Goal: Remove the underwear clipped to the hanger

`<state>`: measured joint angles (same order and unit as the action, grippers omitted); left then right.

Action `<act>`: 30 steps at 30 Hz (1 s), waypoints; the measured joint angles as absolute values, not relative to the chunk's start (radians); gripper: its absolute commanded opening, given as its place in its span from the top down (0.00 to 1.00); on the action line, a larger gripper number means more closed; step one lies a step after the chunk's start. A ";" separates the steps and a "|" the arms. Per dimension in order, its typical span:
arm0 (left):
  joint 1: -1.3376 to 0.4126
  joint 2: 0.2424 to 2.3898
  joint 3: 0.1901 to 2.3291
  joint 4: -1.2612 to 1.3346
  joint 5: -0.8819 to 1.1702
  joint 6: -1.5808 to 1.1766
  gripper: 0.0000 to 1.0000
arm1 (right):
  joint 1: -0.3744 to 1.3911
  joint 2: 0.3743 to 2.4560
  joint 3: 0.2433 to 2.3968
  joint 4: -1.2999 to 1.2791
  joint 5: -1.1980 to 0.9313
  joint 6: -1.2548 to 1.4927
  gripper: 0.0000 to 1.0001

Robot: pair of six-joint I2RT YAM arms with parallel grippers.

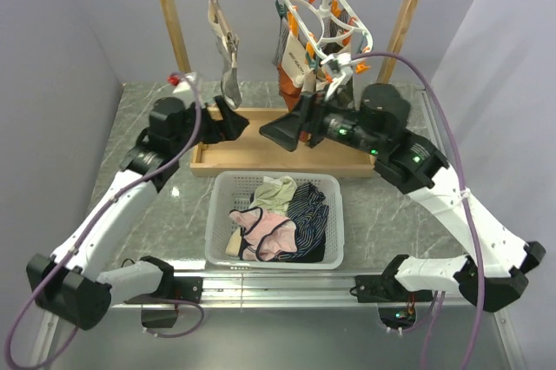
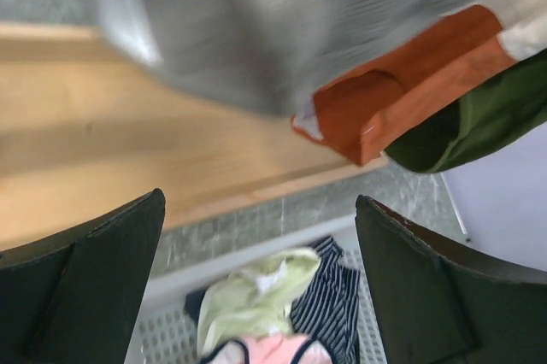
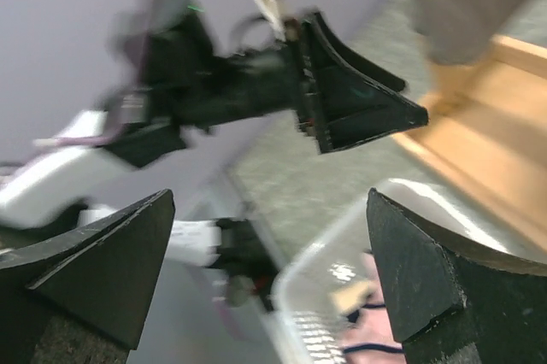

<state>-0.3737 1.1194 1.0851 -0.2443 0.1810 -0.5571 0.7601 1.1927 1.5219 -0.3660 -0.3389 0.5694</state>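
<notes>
The white hanger (image 1: 326, 14) with orange and teal pegs hangs from the wooden bar at the back right. Rust-orange underwear (image 1: 291, 75) is clipped under it. A grey striped piece (image 1: 229, 62) hangs to the left of it. My left gripper (image 1: 236, 120) stands open just below the grey piece. My right gripper (image 1: 282, 125) is open below the rust-orange piece, facing the left one. In the left wrist view the grey cloth (image 2: 282, 31), the rust-orange piece (image 2: 402, 82) and a dark olive green piece (image 2: 479, 125) hang above my open left gripper (image 2: 261, 240). Nothing lies between the fingers of the right gripper (image 3: 269, 270).
A white basket (image 1: 334, 214) in front of the rack holds pale green (image 1: 276, 192), pink (image 1: 265, 231) and navy striped (image 1: 308, 209) pieces. The rack's wooden base tray (image 1: 217, 161) lies under the grippers. Grey walls close in on both sides.
</notes>
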 measured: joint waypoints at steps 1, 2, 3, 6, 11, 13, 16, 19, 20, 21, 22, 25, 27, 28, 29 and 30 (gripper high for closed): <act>-0.405 1.145 1.111 -0.238 0.146 -0.546 0.02 | 0.786 1.216 1.539 -0.394 -0.276 0.537 0.00; -0.442 1.177 1.140 -0.228 0.096 -0.534 0.02 | 0.807 1.236 1.554 -0.421 -0.224 0.513 0.00; -0.474 1.203 1.161 -0.215 0.043 -0.530 0.03 | 0.826 1.262 1.567 -0.443 -0.171 0.489 0.00; -0.530 1.252 1.177 -0.185 -0.121 -0.516 0.04 | 0.859 1.330 1.578 -0.489 -0.035 0.442 0.00; -0.609 1.304 1.182 -0.185 -0.446 -0.498 0.06 | 0.868 1.365 1.575 -0.506 0.093 0.418 0.00; -0.641 1.322 1.182 -0.180 -0.545 -0.482 0.06 | 0.868 1.357 1.575 -0.494 0.126 0.409 0.00; -0.668 1.339 1.178 -0.145 -0.634 -0.445 0.07 | 0.868 1.348 1.575 -0.472 0.164 0.397 0.00; -0.672 1.349 1.165 -0.086 -0.697 -0.404 0.22 | 0.868 1.349 1.575 -0.455 0.187 0.387 0.00; -0.672 1.359 1.165 -0.059 -0.714 -0.385 0.47 | 0.868 1.349 1.576 -0.453 0.196 0.383 0.00; -0.671 1.373 1.165 -0.033 -0.731 -0.371 0.62 | 0.868 1.350 1.576 -0.450 0.204 0.377 0.00; -0.670 1.388 1.166 -0.009 -0.744 -0.353 0.75 | 0.868 1.353 1.582 -0.446 0.213 0.371 0.00; -0.671 1.449 1.176 0.032 -0.771 -0.291 0.99 | 0.868 1.380 1.631 -0.430 0.241 0.349 0.00; -0.671 1.485 1.183 0.044 -0.783 -0.262 0.99 | 0.868 1.406 1.682 -0.414 0.265 0.325 0.00; -0.671 1.498 1.184 0.049 -0.788 -0.250 0.99 | 0.868 1.418 1.708 -0.406 0.276 0.313 0.00; -0.671 1.502 1.184 0.051 -0.792 -0.243 0.99 | 0.868 1.429 1.734 -0.403 0.283 0.300 0.00; -0.672 1.503 1.184 0.053 -0.795 -0.235 0.99 | 0.868 1.444 1.763 -0.397 0.290 0.285 0.00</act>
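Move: Hanging ahead of the open left hand, the lower end of the gray underwear is about 9 cm forward, 1 cm left and 3 cm lower. The orange cloth hangs roughly 8 cm ahead of that hand, 15 cm to its right and 5 cm lower. For the right hand, the gray underwear's near clip is some 20 cm ahead, 10 cm left and 3 cm higher; the round hanger is about 18 cm ahead, 10 cm right and 3 cm higher. Reaching about 9 cm forward to the bottom of the gray underwear, the left hand veers briefly right and back, rolls its left side up and turns counter-clockwise some 30 degrees, then sinks slightly as its fingers shut, pinching the lower edge. The open right hand advances about 10 cm towards the clip, dipping then climbing back level while turning clockwise. ##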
